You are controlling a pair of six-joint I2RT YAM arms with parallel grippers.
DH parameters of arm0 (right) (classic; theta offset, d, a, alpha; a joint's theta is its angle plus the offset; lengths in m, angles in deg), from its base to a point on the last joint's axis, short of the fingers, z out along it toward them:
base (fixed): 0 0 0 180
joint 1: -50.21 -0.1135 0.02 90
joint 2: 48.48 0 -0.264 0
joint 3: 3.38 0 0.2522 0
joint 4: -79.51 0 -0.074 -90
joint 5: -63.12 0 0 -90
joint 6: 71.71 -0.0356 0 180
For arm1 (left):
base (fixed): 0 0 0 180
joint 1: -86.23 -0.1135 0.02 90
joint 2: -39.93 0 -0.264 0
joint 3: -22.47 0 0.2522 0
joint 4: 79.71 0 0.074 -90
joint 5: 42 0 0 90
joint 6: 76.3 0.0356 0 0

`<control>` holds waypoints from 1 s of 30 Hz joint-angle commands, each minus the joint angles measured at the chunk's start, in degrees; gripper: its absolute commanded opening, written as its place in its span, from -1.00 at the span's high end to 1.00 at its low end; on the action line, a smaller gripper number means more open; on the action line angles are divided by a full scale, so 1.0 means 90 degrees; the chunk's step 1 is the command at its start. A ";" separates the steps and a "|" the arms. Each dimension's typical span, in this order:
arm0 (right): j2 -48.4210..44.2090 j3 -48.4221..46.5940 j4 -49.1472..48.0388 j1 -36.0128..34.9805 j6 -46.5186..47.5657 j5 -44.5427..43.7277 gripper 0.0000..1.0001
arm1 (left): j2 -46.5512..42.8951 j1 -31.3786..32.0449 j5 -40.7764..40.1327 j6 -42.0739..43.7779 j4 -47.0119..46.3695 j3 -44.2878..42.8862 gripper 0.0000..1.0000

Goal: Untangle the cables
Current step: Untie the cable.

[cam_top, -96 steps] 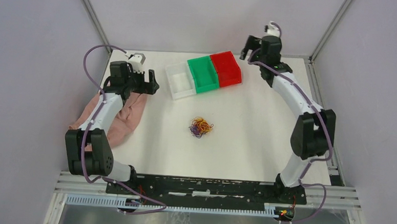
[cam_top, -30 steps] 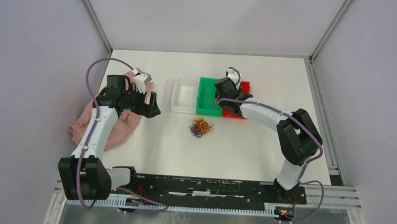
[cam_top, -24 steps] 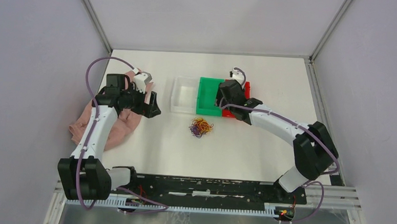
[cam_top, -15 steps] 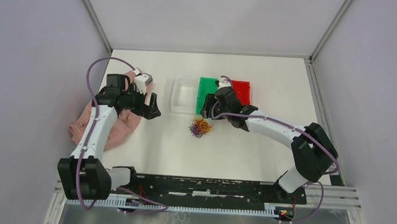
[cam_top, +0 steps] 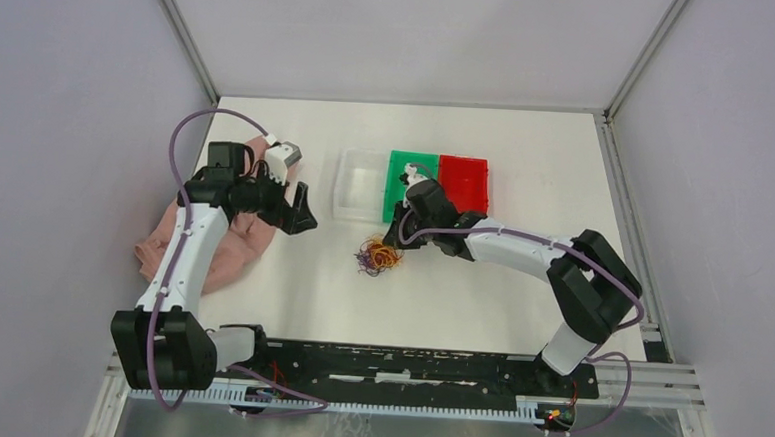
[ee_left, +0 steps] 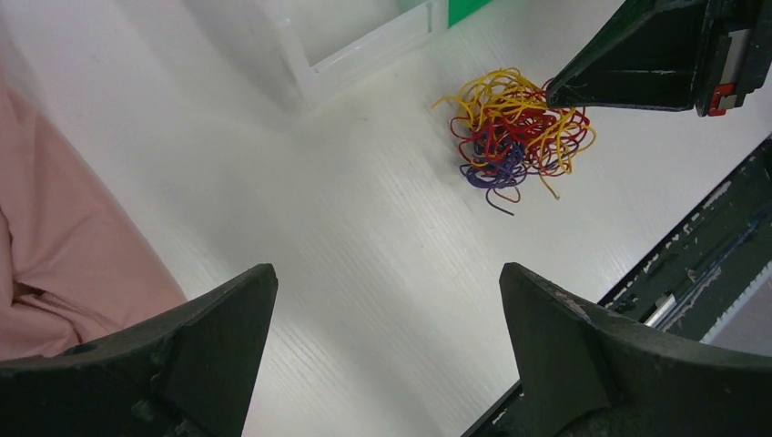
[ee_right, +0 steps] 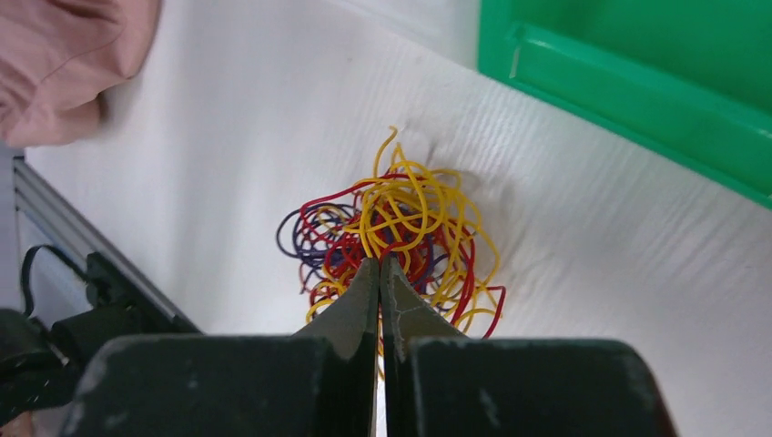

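The cables (cam_top: 377,257) are a small tangle of red, yellow and purple strands lying on the white table, in front of the bins. My right gripper (cam_top: 393,243) reaches down into the tangle's right edge. In the right wrist view its jaws (ee_right: 380,261) are pressed together at the near side of the cables (ee_right: 401,228), with a yellow strand caught between them. My left gripper (cam_top: 300,210) hangs wide open to the left, above bare table. The left wrist view shows the cables (ee_left: 514,127) well ahead of its fingertips (ee_left: 387,278), with nothing between them.
A clear bin (cam_top: 360,187), a green bin (cam_top: 398,164) and a red bin (cam_top: 463,182) stand in a row behind the tangle. A pink cloth (cam_top: 237,241) lies at the left under the left arm. The black rail runs along the near edge.
My right arm swung from the back right over the bins down to the tangle and closed its jaws on it. The tangle shifted slightly left and nearer. The left gripper moved nearer.
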State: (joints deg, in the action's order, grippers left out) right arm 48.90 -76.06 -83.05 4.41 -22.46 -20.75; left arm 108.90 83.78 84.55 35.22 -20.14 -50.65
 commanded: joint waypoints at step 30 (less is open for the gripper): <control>-0.1210 0.0456 -0.3285 -0.0663 -0.1705 0.2216 1.00 | -0.0513 0.1765 0.1738 0.0458 -0.0265 0.0549 -0.27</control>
State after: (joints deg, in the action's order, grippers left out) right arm 38.56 -72.19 -102.28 -1.33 -32.97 -5.53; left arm 105.04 99.51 96.99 37.69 -21.08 -44.35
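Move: The cable tangle lies right under the already shut right fingertips, its middle some 2 cm back, 2 cm to the left and 1 cm below them. From the wide-open left hand the tangle is about 15 cm to the right, 2 cm back and 10 cm below; the white box lies 12 cm to the left hand's right, 11 cm ahead and 9 cm below. From the right hand, the green box sits about 11 cm ahead and 3 cm right. A red strand of the tangle stays pinched in the shut right fingers as they draw it up some 13 cm, also back and left about 6 cm each, tilting from steeply down towards level. The left hand sweeps right and back about 12 cm in all to meet the strand just under the right fingertips, turning clockwise some 25 degrees and closing by about a third. ##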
